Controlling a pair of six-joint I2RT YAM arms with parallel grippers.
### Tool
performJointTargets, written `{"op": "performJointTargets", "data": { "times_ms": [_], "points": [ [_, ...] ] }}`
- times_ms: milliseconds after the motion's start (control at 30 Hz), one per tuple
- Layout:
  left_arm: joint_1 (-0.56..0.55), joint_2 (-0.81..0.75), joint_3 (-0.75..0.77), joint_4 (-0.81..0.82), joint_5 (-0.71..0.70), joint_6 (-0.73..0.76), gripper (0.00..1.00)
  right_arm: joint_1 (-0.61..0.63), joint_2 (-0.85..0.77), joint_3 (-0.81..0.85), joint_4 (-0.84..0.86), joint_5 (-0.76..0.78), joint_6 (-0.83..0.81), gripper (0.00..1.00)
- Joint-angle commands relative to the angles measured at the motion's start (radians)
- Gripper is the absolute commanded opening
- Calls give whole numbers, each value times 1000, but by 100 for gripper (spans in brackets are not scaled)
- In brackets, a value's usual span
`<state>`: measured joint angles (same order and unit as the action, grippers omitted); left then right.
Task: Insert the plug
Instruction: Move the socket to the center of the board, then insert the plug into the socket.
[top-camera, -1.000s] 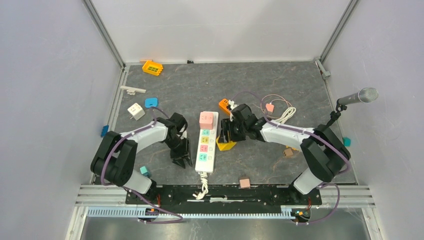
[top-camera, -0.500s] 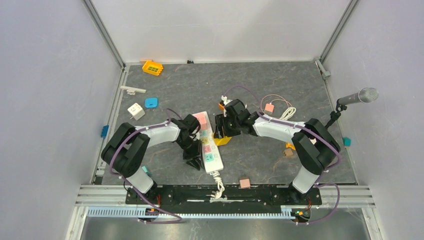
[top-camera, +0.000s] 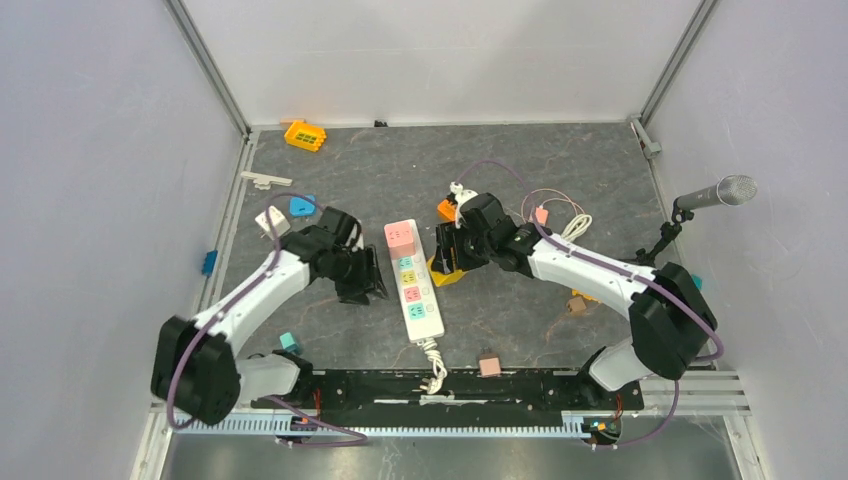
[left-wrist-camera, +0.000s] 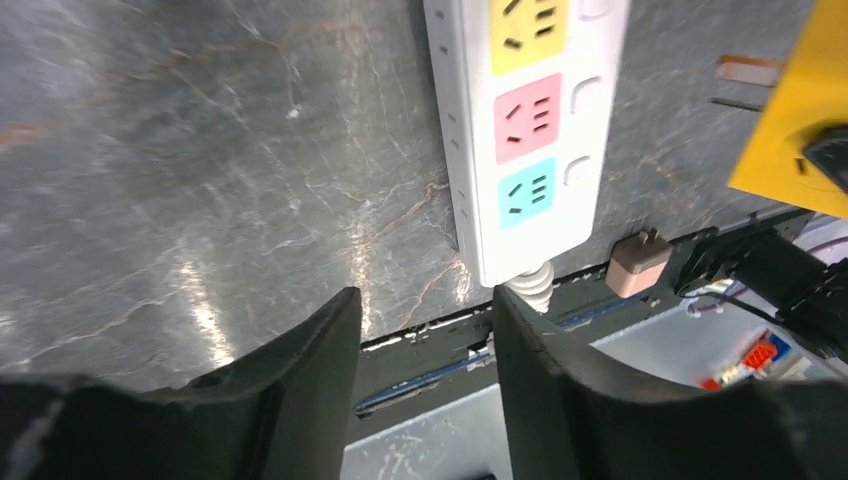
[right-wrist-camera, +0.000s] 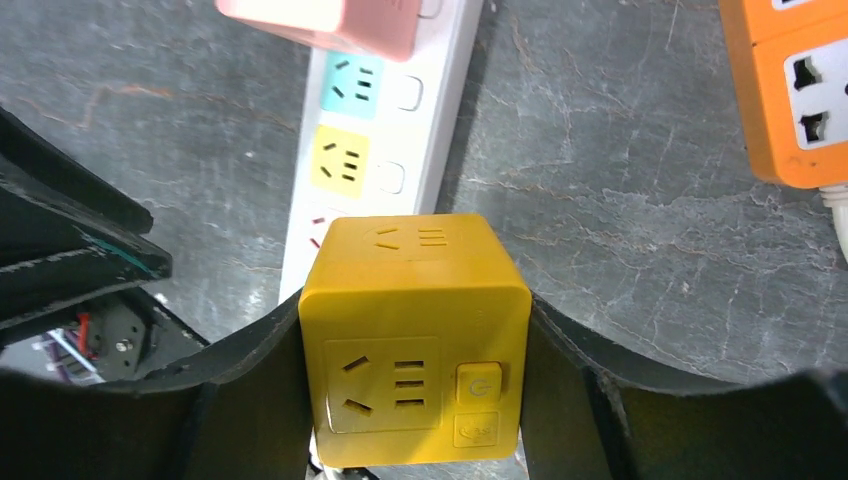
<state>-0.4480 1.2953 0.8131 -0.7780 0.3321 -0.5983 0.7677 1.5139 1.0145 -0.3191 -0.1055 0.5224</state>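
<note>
The plug is a yellow cube (right-wrist-camera: 415, 340) with a socket face and a power button, and my right gripper (right-wrist-camera: 415, 330) is shut on its two sides. In the top view the plug (top-camera: 447, 268) hangs just right of the white power strip (top-camera: 413, 290), level with its middle sockets. A pink cube (top-camera: 400, 237) sits plugged in at the strip's far end. The strip's yellow, pink and blue sockets (left-wrist-camera: 520, 130) are free. My left gripper (top-camera: 365, 280) is a little left of the strip, open (left-wrist-camera: 425, 310) with nothing between its fingers.
An orange socket block (right-wrist-camera: 795, 90) lies behind the plug. A white adapter (top-camera: 270, 222), a blue piece (top-camera: 301, 205) and another orange block (top-camera: 305, 135) are back left. A pink adapter with coiled cable (top-camera: 572, 228) lies right. A tan plug (top-camera: 489, 365) sits near the front rail. A microphone (top-camera: 715, 193) juts in at right.
My left gripper nudged the strip, swinging its cord end to the right, then opened and pulled back to the left. The right gripper stayed beside the strip with the yellow plug.
</note>
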Motion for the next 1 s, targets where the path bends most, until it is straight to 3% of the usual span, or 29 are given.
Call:
{"op": "performJointTargets", "data": {
  "times_ms": [0, 133, 300, 533, 967],
  "points": [
    [48, -161, 56, -59, -111, 89, 60, 1, -60, -14, 79, -29, 45, 0],
    [56, -307, 61, -50, -238, 104, 83, 0, -99, -22, 96, -31, 105, 0],
    [57, -457, 12, 19, -265, 110, 99, 0, -164, -53, 139, -34, 150, 0],
    [56, -596, -36, 57, -314, 159, 100, -1, -162, -59, 168, -89, 163, 0],
    [55, -744, -127, 117, -411, 161, 99, 14, 5, -9, 253, -155, 247, 0]
  ]
}}
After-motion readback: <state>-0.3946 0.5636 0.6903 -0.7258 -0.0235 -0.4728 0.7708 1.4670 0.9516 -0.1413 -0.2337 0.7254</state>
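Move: The white socket strip lies lengthwise between the hands. Its middle is about 6 cm left of the right hand, which already holds the yellow socket block, and about 1 cm back and 9 cm below. The pink block plugged into its far end stands some 9 cm left, 6 cm ahead and 6 cm below, and the orange strip 4 cm right, 9 cm ahead and 9 cm below. From the empty left hand the white strip's middle is about 7 cm right, 2 cm ahead and 6 cm below. The yellow block, kept in the right hand's grip, rises about 5 cm while it tilts some 15 degrees, its left side going up, then swings left and starts down, ending about 3 cm farther left at the white strip's right edge. The left hand, already clear of the strip, draws up about 10 cm and 7 cm to the left, opening wide and tipping its fingers some 45 degrees up towards forward. ##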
